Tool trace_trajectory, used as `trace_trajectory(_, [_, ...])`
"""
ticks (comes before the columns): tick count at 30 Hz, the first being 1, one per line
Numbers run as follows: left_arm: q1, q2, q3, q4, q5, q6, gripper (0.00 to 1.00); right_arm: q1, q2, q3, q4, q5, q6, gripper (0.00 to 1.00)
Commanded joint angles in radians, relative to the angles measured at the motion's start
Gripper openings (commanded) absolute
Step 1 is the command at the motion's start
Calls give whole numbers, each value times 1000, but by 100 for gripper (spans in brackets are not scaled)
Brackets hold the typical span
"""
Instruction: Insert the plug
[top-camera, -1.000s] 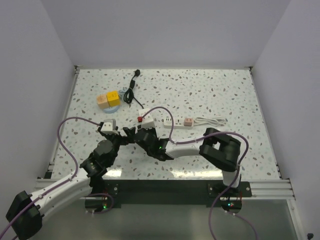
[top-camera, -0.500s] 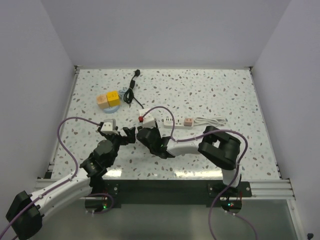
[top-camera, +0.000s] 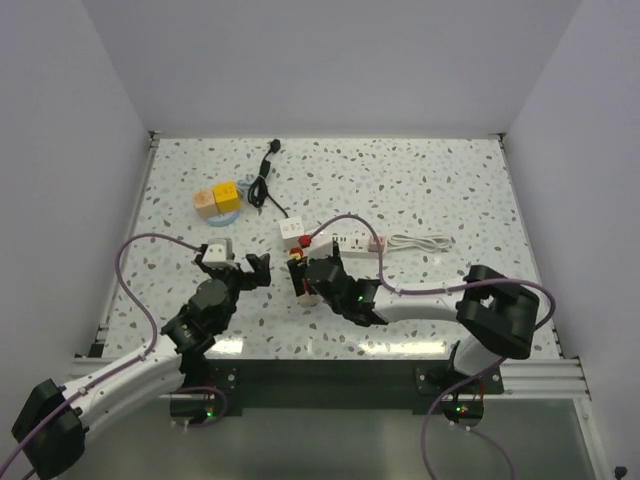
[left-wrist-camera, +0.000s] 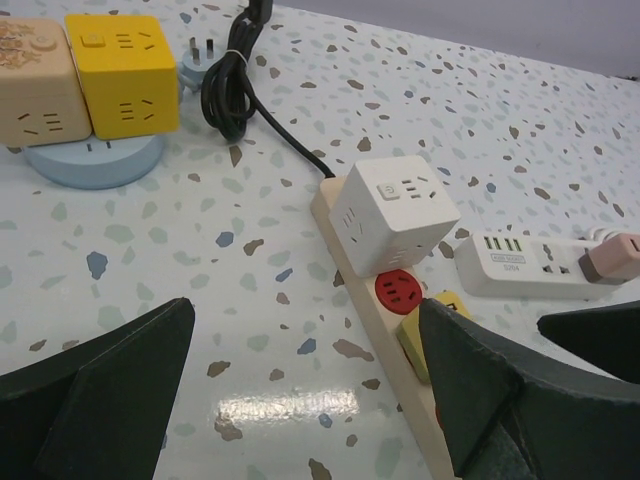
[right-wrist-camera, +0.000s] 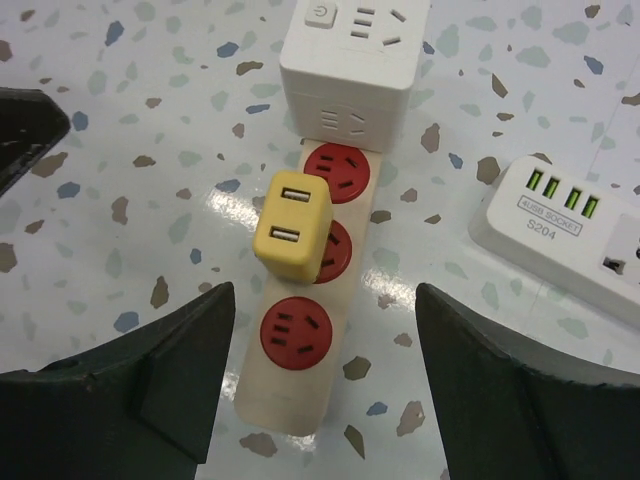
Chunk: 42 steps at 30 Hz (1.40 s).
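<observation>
A yellow plug (right-wrist-camera: 293, 225) with two USB ports stands in the middle red socket of a beige power strip (right-wrist-camera: 290, 405). A white cube adapter (right-wrist-camera: 355, 60) fills the strip's far end. My right gripper (right-wrist-camera: 322, 325) hangs open just above the strip's near end, its fingers well apart on either side and touching nothing. My left gripper (left-wrist-camera: 300, 340) is open to the left of the strip (left-wrist-camera: 350, 262), fairly high over the table. Its right finger partly hides the yellow plug (left-wrist-camera: 412, 342). From above, both grippers (top-camera: 245, 268) (top-camera: 306, 276) flank the strip (top-camera: 299, 262).
A white multi-socket strip (right-wrist-camera: 560, 225) with a pink plug lies right of the beige one. A yellow cube (left-wrist-camera: 120, 72) and a beige cube (left-wrist-camera: 35, 75) sit on a blue disc at the far left. A coiled black cable (left-wrist-camera: 232, 80) runs beside them.
My right gripper has opened, let go of the yellow plug and drawn up and a little to the right. Its elbow swung right. The left arm has stayed put.
</observation>
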Motion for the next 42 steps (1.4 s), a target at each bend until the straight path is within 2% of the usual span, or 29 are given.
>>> trace_trajectory(1, [8, 13, 28, 45, -5, 29, 100, -5, -120, -47, 43, -46, -26, 76])
trace_trajectory(4, [-3, 54, 2, 175, 94, 101, 100, -5, -224, -87, -17, 21, -26, 80])
trace_trajectory(7, [-90, 128, 10, 269, 76, 192, 100, -16, -328, -133, -63, 104, -29, 85])
trace_trajectory(10, [-297, 218, 39, 368, 19, 372, 99, -82, -433, -193, -86, 117, -18, 88])
trace_trajectory(13, [-340, 315, 50, 489, 195, 475, 99, -174, -540, -259, -87, 83, -12, 90])
trace_trajectory(14, [-342, 370, 48, 563, 337, 493, 99, -209, -569, -289, -89, 83, -12, 92])
trace_trajectory(17, [-347, 495, 68, 685, 554, 539, 100, -270, -707, -348, -106, 86, -18, 96])
trace_trajectory(24, [-353, 802, 235, 763, 740, 591, 100, -364, -1034, -434, -184, 60, -24, 98])
trace_trajectory(27, [-353, 925, 318, 775, 806, 614, 100, -366, -1091, -446, -208, 44, -37, 98])
trace_trajectory(31, [-353, 1072, 436, 755, 854, 645, 100, -370, -1070, -446, -215, 43, -49, 98])
trace_trajectory(37, [-353, 1213, 574, 676, 851, 694, 100, -376, -1036, -454, -182, 20, -70, 98])
trace_trajectory(42, [-344, 1257, 584, 665, 851, 701, 100, -383, -1042, -455, -176, 6, -79, 98])
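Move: The loose pink plug lies about 36 cm to the left hand's right, some 6 cm back and 12 cm below. The brown plug on the white strip stands about 14 cm farther out than the pink one and 4 cm left of it; the yellow plug is 13 cm to the left hand's right and 2 cm ahead. From the right hand the pink plug lies 20 cm right, 5 cm back and 7 cm below, while the yellow one is 3 cm ahead, 3 cm left and 5 cm below. Towards the loose pink plug the left hand sweeps some 32 cm right, swinging back past the yellow plug and sinking about 5 cm, mostly late; its wrist turns clockwise about 70 degrees and tips down, fingers still wide open. The right hand, already off the yellow plug, clears the way: up and about 23 cm right, opening fully, then dips slightly. ##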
